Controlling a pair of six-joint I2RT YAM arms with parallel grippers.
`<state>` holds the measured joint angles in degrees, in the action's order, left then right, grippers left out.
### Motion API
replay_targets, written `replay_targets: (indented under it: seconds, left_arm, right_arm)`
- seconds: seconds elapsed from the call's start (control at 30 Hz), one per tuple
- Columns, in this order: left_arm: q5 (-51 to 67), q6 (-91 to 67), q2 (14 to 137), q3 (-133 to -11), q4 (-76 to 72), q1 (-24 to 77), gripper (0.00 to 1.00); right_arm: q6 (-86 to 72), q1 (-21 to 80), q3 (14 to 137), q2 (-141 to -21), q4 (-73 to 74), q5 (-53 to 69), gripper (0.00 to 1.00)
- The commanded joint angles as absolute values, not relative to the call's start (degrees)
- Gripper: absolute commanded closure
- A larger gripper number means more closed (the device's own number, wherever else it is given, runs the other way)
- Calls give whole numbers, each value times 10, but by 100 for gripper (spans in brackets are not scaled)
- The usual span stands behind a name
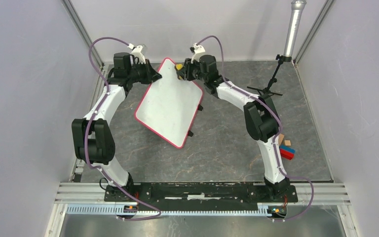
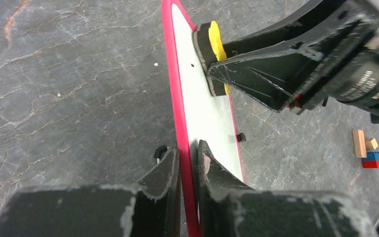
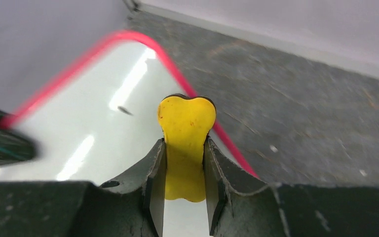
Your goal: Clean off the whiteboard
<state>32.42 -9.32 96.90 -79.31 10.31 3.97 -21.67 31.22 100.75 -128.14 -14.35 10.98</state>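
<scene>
The whiteboard [image 1: 168, 101], white with a thin red rim, is tilted up off the table near the back. My left gripper [image 1: 157, 76] is shut on its left rim; in the left wrist view the fingers [image 2: 188, 150] pinch the red edge [image 2: 176, 98] from both sides. My right gripper [image 1: 181, 70] is shut on a yellow eraser [image 3: 186, 123], whose dark felt side presses on the board's top corner [image 2: 205, 44]. A small dark mark [image 3: 124, 110] shows on the white surface [image 3: 103, 113] left of the eraser. The rest of the visible surface looks blank.
Small black clips [image 1: 190, 133] stick out of the board's right edge. Wooden and red-blue blocks [image 1: 286, 148] lie by the right arm's base. A black stand [image 1: 271, 84] and a metal pole [image 1: 293, 29] rise at the back right. Walls close in on both sides.
</scene>
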Motion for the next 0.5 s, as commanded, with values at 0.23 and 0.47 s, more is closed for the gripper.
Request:
replay_targets:
  seconds: [0.23, 0.47]
  left_arm:
    - [352, -15, 951, -802, 106, 69, 98]
    - [354, -18, 949, -803, 106, 69, 98]
  right_arm:
    - [-241, 342, 1115, -1325, -112, 183, 79]
    - [-294, 303, 1020, -1320, -110, 181, 79]
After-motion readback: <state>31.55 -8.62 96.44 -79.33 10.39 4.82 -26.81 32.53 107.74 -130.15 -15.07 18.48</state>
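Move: The right hand holds the yellow eraser at the whiteboard. The last small mark lies about 6 cm to its left, some 3 cm higher and level in reach. The board's far corner is about 5 cm ahead and 5 cm left; the left gripper's fingertips on the board's edge are around 9 cm left and 5 cm back. From the left hand, the mark is roughly 6 cm ahead, 5 cm right and slightly lower. Leftward and up, drawing slightly back, the right hand sweeps the eraser across the board towards the mark and the left gripper, some 6 cm left and 7 cm up, then reverses about 2–3 cm right and down, swivelling some 10 degrees. Its grip stays shut, the felt still against the board, while the left hand keeps pinching the edge to steady it. ##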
